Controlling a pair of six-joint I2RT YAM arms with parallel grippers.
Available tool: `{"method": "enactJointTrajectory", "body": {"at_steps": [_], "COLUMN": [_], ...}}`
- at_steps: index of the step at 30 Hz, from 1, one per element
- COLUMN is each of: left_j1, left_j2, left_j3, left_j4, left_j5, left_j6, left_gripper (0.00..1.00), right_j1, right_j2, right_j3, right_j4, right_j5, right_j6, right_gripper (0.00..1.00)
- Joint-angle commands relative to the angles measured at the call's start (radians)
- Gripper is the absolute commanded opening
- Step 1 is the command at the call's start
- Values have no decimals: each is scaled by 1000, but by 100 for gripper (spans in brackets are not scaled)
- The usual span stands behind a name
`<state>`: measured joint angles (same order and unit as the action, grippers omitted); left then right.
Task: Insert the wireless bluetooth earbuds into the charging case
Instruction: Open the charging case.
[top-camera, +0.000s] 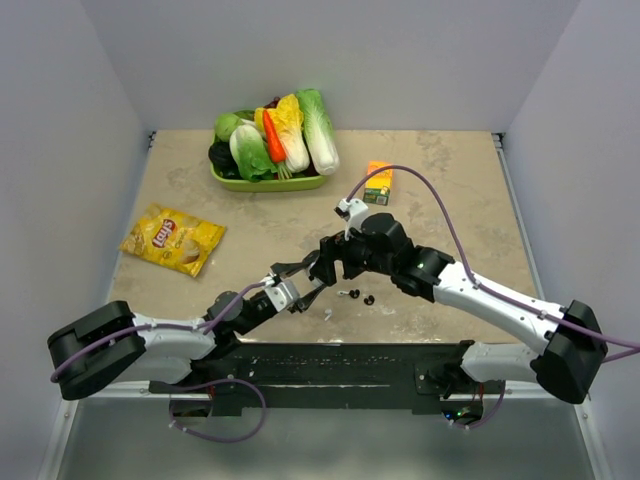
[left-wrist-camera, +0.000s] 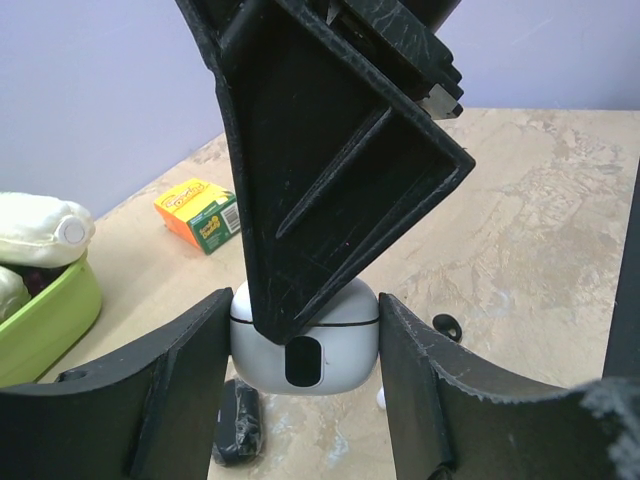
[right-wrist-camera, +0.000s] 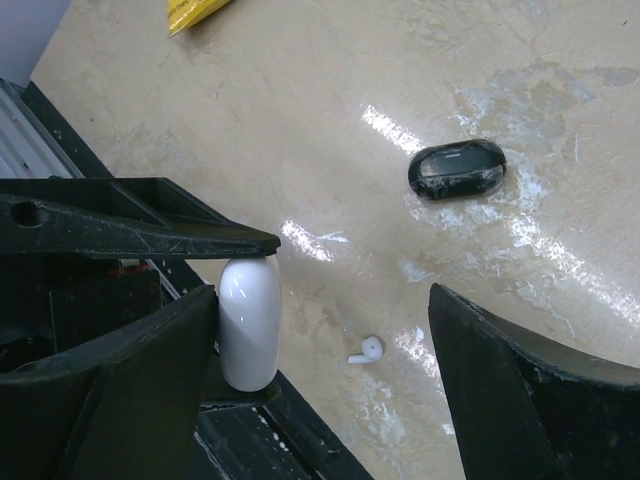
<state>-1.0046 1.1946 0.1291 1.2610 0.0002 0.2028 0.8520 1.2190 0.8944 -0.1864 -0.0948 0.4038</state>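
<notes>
The white charging case (left-wrist-camera: 330, 355) hangs lid-shut well above the table, and my left gripper (left-wrist-camera: 305, 300) is shut on it. My right gripper (right-wrist-camera: 322, 300) stands open around the case (right-wrist-camera: 249, 320): one finger rests against its side, the other is far off. A white earbud (right-wrist-camera: 366, 350) lies on the table under the right jaws. A glossy black charging case (right-wrist-camera: 457, 170) lies farther out. In the top view both grippers (top-camera: 303, 283) (top-camera: 325, 262) meet at the table's middle front, with two black earbuds (top-camera: 352, 294) (top-camera: 369, 299) and the white earbud (top-camera: 327, 316) beside them.
A green tray (top-camera: 225, 180) of toy vegetables stands at the back. An orange-and-green small box (top-camera: 378, 184) sits at the back right and a yellow chips bag (top-camera: 172, 239) at the left. The arms' black base rail (top-camera: 330, 360) runs along the near edge.
</notes>
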Motion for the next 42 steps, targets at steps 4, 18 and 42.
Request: {"method": "enactJointTrajectory", "body": {"at_steps": [4, 18, 42], "left_j1": [-5, -5, -6], "left_j2": [-30, -23, -38], "left_j3": [-13, -13, -20], "left_j4": [126, 120, 133], "left_j5": [3, -32, -20], "left_j6": [9, 4, -20], "left_gripper": [0, 0, 0], "right_j1": [-8, -11, -13], "right_j2": [-41, -81, -15], "right_j3": [-5, -3, -2], "right_j4": [-12, -19, 111], "right_j5": [89, 103, -42], "right_j6": [1, 1, 44], "right_gripper": [84, 84, 52]}}
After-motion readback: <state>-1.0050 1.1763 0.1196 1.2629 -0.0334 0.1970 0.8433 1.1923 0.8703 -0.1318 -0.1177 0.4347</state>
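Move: The charging case is already held shut between the left fingertips, right at that hand's point; from the right hand it lies about 2 cm back and 2 cm left, 1 cm lower, with one finger already at its lid seam. On the table some 16 cm below the right hand, a black oval case lies 7 cm ahead and 1 cm left, a white earbud about 6 cm back and 1 cm right, and the black buds 2 cm back and 9 cm right. With one fingertip at the lid seam, the right hand works up about 1 cm while swinging some 2 cm right and 1 cm forward, then rises to roughly 2.5 cm above its start, taking the lid open. It then comes back left and down over the case to about 1 cm above where it began, narrowing its fingers by about a third so that they stand either side of the lid, while the left fingers keep the case held almost still. ##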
